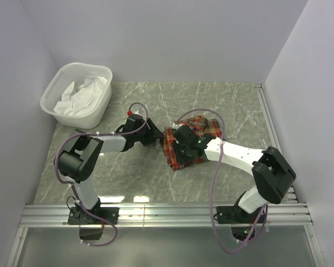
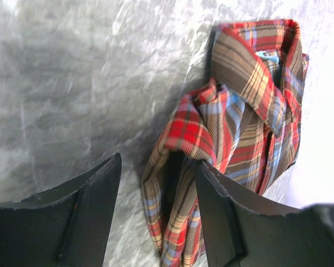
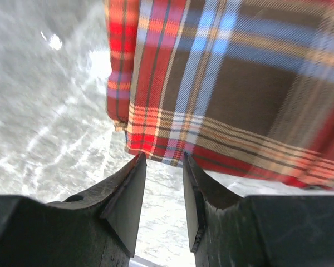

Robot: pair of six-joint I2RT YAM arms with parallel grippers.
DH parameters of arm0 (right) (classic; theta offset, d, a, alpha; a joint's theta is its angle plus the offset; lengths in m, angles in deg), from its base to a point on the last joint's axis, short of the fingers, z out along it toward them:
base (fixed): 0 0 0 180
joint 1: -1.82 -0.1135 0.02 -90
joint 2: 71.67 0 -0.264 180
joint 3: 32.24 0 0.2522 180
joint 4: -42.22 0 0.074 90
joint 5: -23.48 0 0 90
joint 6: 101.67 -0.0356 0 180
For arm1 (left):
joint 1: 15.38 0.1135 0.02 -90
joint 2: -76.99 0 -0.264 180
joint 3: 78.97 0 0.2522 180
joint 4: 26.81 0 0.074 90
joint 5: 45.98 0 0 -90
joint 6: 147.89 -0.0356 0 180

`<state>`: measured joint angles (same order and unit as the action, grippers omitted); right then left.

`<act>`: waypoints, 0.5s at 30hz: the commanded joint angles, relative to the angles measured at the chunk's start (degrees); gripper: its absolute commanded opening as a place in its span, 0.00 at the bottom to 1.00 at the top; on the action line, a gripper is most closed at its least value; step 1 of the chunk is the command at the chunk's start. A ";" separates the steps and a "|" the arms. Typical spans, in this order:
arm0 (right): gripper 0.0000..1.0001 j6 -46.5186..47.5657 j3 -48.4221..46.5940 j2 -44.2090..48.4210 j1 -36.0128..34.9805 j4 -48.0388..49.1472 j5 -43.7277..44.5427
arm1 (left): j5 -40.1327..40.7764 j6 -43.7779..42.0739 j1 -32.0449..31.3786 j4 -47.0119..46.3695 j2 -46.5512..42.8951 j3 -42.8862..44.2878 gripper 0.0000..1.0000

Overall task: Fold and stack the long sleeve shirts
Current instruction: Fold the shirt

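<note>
One long sleeve shirt [image 1: 210, 128], plaid in red, orange, blue and brown, lies bunched and partly folded at the middle of the table. My left gripper [image 1: 157, 139] is at its left edge. In the left wrist view the jaws [image 2: 157, 160] stand open around a raised fold of the shirt [image 2: 250, 100]. The right finger [image 2: 222, 211] is tucked into that fold, and the left finger is clear of the cloth. The collar shows at the top. My right gripper [image 1: 181, 149] hovers over the shirt's near side. Its jaws [image 3: 163, 156] are narrowly open with nothing between them, just short of the shirt's hem [image 3: 228, 83].
A white laundry basket [image 1: 100, 105] holding crumpled white cloth [image 1: 80, 97] stands at the back left corner. Grey walls close in the table on three sides. A metal rail [image 1: 167, 214] runs along the near edge by the arm bases.
</note>
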<state>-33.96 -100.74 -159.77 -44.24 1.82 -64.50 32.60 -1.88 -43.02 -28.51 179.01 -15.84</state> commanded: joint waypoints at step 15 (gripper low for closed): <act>0.42 -2.50 -20.49 -5.85 7.39 3.95 3.08 | 0.79 1.03 -0.49 -9.32 -5.36 -3.93 0.61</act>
<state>-35.23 -117.70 -163.16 -37.25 3.70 -60.83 32.92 0.00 -43.24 -35.81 172.12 -22.66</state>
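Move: Lying some 14 cm ahead, 6 cm to the left and 4 cm below the right hand is the shirt's far-left corner, where its edge stands up in a small fold. The shirt's near-left corner is about level with that hand, some 3 cm to the left; the collar end is roughly 16 cm ahead and 13 cm to the right. From the left hand, the far-left corner is only about 4 cm to the right, 1 cm ahead and 2 cm lower. Sweeping up off the near edge, the right hand travels some 10 cm forward and 9 cm up over the shirt's left part towards the far-left corner, its fingers tilting forward about 15 degrees and staying part open, its climb ended before the forward travel. The left hand stays by that corner with fingers open, dips slightly, then rises about 3 cm and eases back 1 cm. ##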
